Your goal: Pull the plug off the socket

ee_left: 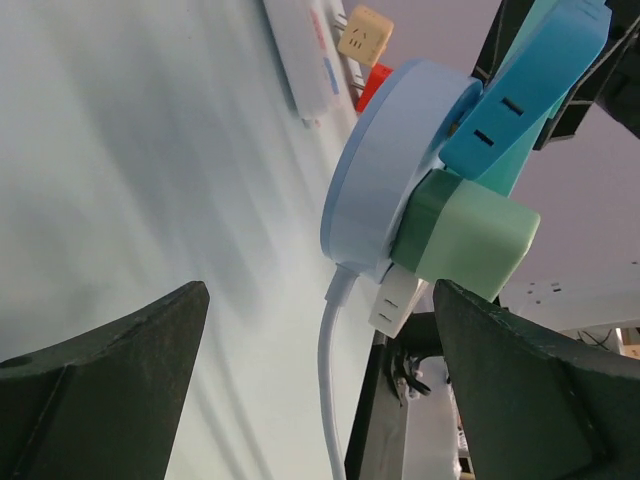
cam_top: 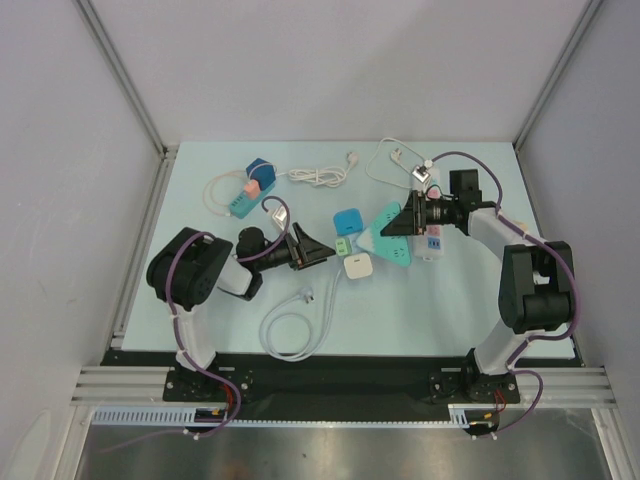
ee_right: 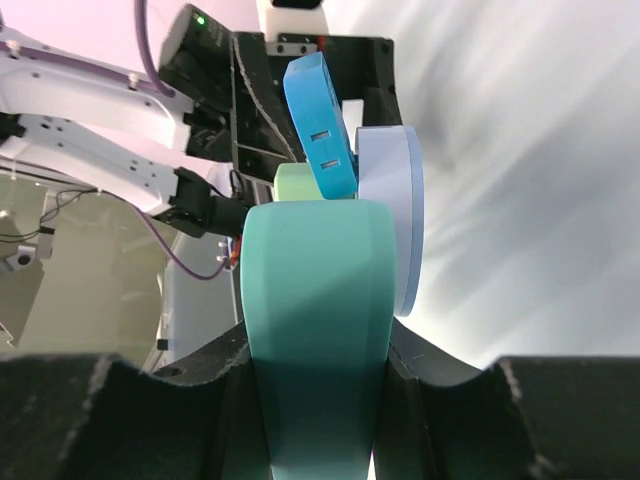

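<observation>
My right gripper (cam_top: 405,224) is shut on the teal socket strip (cam_top: 392,243), whose teal body (ee_right: 315,300) fills the gap between the fingers (ee_right: 215,375). A green plug (cam_top: 345,246) sits at the strip's left end, next to a blue adapter (cam_top: 348,219) and a pale round socket block (cam_top: 358,267) with a white cable. My left gripper (cam_top: 318,250) stands open just left of this cluster. In the left wrist view the green plug (ee_left: 465,235), pale block (ee_left: 385,170) and cable (ee_left: 335,380) lie ahead of the wide-apart fingers (ee_left: 110,390), touching neither. I cannot tell whether the plug is seated.
A second teal strip (cam_top: 240,203) with blue and pink plugs lies at the back left. A white cable bundle (cam_top: 320,175) and a charger (cam_top: 422,173) lie at the back. A white power strip (cam_top: 432,240) sits under the right arm. A loose plug with coiled cord (cam_top: 290,325) lies in front.
</observation>
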`<state>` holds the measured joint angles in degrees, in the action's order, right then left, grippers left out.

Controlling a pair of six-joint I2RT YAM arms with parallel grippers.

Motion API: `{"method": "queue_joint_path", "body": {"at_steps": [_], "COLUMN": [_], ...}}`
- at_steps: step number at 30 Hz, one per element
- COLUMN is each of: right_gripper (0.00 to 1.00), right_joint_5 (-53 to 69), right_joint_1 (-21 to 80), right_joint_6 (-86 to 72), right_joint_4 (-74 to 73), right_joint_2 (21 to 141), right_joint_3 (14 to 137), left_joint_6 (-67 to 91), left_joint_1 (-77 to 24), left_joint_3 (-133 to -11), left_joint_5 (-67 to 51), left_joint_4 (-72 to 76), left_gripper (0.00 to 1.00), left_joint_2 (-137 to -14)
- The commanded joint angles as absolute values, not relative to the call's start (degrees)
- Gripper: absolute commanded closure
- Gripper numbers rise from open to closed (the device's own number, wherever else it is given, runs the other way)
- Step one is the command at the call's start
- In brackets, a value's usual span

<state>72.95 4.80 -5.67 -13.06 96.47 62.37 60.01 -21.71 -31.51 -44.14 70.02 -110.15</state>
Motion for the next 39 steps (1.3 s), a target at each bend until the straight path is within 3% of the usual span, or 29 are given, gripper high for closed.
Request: {"method": "queue_joint_path", "body": {"at_steps": [1,19,22,25,26,28,33,39], "right_gripper": [1.0,1.0,1.0,1.0,1.0,1.0,1.0,1.0], "right_joint_5": [80.6,82.1,82.2,82.0,82.0,81.7,82.1,83.6], "right_joint_1": [4.6,3.0,2.5,2.0,1.7,1.5,1.5,1.9], "right_joint_6": [-11.5,-14.3,-14.7,-14.5,-14.5,-13.8,-14.1,-19.6], "right_joint_4": [-4.8,-2.3,-1.8,-1.9,-1.9,-2.4,-2.2,2.5], "right_joint_2": [93.1,91.1,90.0,88.8,88.5,88.0,87.1,84.9], "right_joint_3": [63.1,62.9,63.0,63.0,63.0,63.0,63.1,63.3], "left_joint_6": [63.2,61.4,54.3,38.5,34.3,26.6,27.9,32.2], "left_joint_1": [-21.5,-22.1,-22.4,-23.5,-23.9,-25.0,-24.8,-24.7], "left_joint_3": [-33.0,-31.9,-32.6,-35.6,-38.6,-41.5,-42.5,-43.1], "left_joint_5": [-45.4,-47.4,-45.7,-40.0,-36.8,-30.9,-29.9,-34.6], "left_joint_4": [96.1,97.7,86.4,59.4,43.6,33.7,28.6,32.9], "left_gripper": [0.0,0.0,0.01,0.0,0.0,0.0,0.0,0.0], "left_joint_2": [-109.1,-99.0,-92.5,-82.3,-79.7,-75.1,-72.5,-76.5]}}
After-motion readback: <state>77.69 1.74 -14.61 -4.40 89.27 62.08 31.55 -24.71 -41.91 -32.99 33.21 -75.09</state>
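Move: The left hand is open, low beside the held cluster. The green plug on the round blue socket lies about 5 cm to its right, 1 cm ahead and 5 cm higher. From this hand the blue plug is some 6 cm ahead, 6 cm right and 8 cm up; the white plug 3 cm back, 8 cm right and 4 cm up. From the right hand the green plug lies about 12 cm left, 4 cm back and 3 cm lower. The right fingers keep their pinch on the teal plug and carry the whole cluster up some 6 cm, drifting slightly right. The left hand, touching nothing and staying wide open, first barely stirs, then rises quickly beside the socket by about 20 cm and sinks back 4 cm, its wrist rolling some 35 degrees so its forward side comes up, fingers still pointing right. ##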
